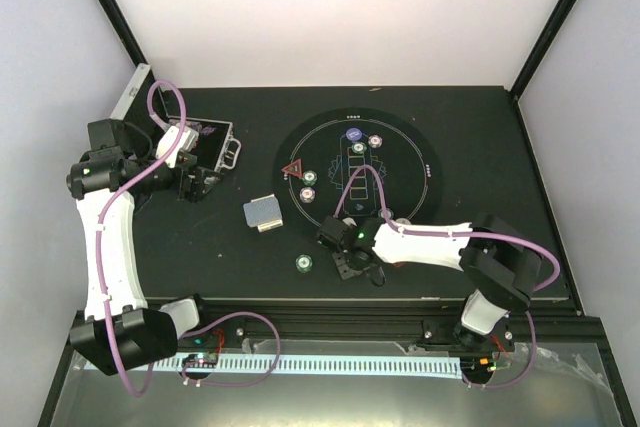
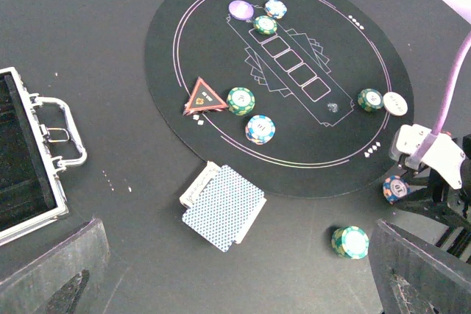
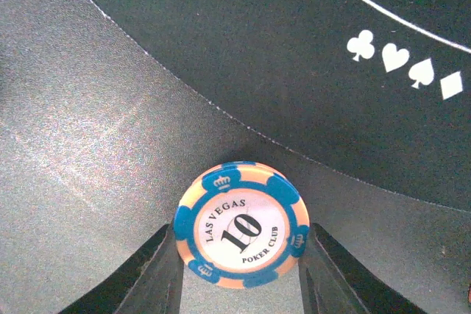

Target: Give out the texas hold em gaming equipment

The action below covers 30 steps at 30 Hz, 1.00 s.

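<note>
My right gripper [image 3: 240, 239] is shut on a blue and orange poker chip [image 3: 241, 224] marked 10, one finger against each edge, just off the rim of the round black mat [image 3: 257, 49]. The left wrist view shows this chip [image 2: 395, 188] in that gripper [image 2: 412, 182]. A deck of blue-backed cards [image 2: 224, 206] lies on the table by the mat's near-left edge. One green chip [image 2: 350, 241] sits alone on the table. On the mat are a red triangle marker [image 2: 204, 98], a green chip [image 2: 241, 100], a white-blue chip [image 2: 260, 129] and a purple disc [image 2: 241, 9]. My left gripper [image 1: 195, 185] hangs open and holds nothing.
An open silver metal case [image 2: 29, 159] stands at the far left, close to my left gripper. More chips [image 2: 370, 99] lie at the mat's right side and near its far end [image 2: 275, 9]. Black frame rails border the table [image 1: 480, 117].
</note>
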Available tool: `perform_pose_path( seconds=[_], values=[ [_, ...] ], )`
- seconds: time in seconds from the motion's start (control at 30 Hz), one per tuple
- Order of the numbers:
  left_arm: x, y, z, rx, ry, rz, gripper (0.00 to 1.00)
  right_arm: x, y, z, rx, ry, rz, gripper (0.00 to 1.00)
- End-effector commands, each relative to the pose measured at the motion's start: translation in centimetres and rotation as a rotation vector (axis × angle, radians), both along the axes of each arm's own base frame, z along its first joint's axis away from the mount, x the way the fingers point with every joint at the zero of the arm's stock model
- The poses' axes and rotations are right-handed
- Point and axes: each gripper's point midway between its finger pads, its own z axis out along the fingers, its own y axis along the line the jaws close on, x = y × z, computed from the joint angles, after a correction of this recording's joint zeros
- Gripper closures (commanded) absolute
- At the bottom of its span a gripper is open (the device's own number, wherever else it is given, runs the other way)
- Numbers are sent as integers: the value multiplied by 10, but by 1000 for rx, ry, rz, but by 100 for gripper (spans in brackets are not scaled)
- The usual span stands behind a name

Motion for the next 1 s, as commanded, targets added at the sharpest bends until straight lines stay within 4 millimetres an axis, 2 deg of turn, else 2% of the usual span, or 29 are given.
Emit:
perform_pose_path(
  seconds=[0.0,0.17,0.37,0.5,0.6,0.7,0.97],
  values=[
    [-3,0,1,-9,1,-6,1,6,2,14,26,-32,-4,73],
    [-3,-1,2,-12,1,-8,1,14,-6,27,26,-56,-14,74],
    [-3,-1,3,-10,-7,-6,1,64,-45,60,36,-125,-113,74],
    [-2,0,3,-10,-5,-6,1,103,-79,70,34,-151,-206,74],
    [-1,0,4,-11,-8,-4,1,131,-102,65,36,-144,-275,74],
    [0,0,6,-12,-14,-3,1,151,-115,55,36,-128,-324,74],
    [3,2,7,-8,-8,-4,1,183,-136,25,10,-85,-387,73]
  ],
)
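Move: The blue-and-white 10 chip is already between my right fingers at its starting place. It is headed for the bare right side of the mat, about 17 cm ahead, 14 cm to the right and 2 cm lower. On the way, a green chip lies 13 cm ahead and 8 cm right, and the white button 10 cm ahead and 13 cm right. The red stack stands 12 cm right, 2 cm ahead. From my left hand that bare spot is some 47 cm right, 7 cm ahead and 28 cm below. I keep my grip on the 10 chip and carry it with my right hand forward and to the right, about 21 cm in all, arching up some 6 cm past the green chip, then sinking about 4 cm towards the mat beyond the white button. My wrist turns some 20 degrees clockwise on the way. ##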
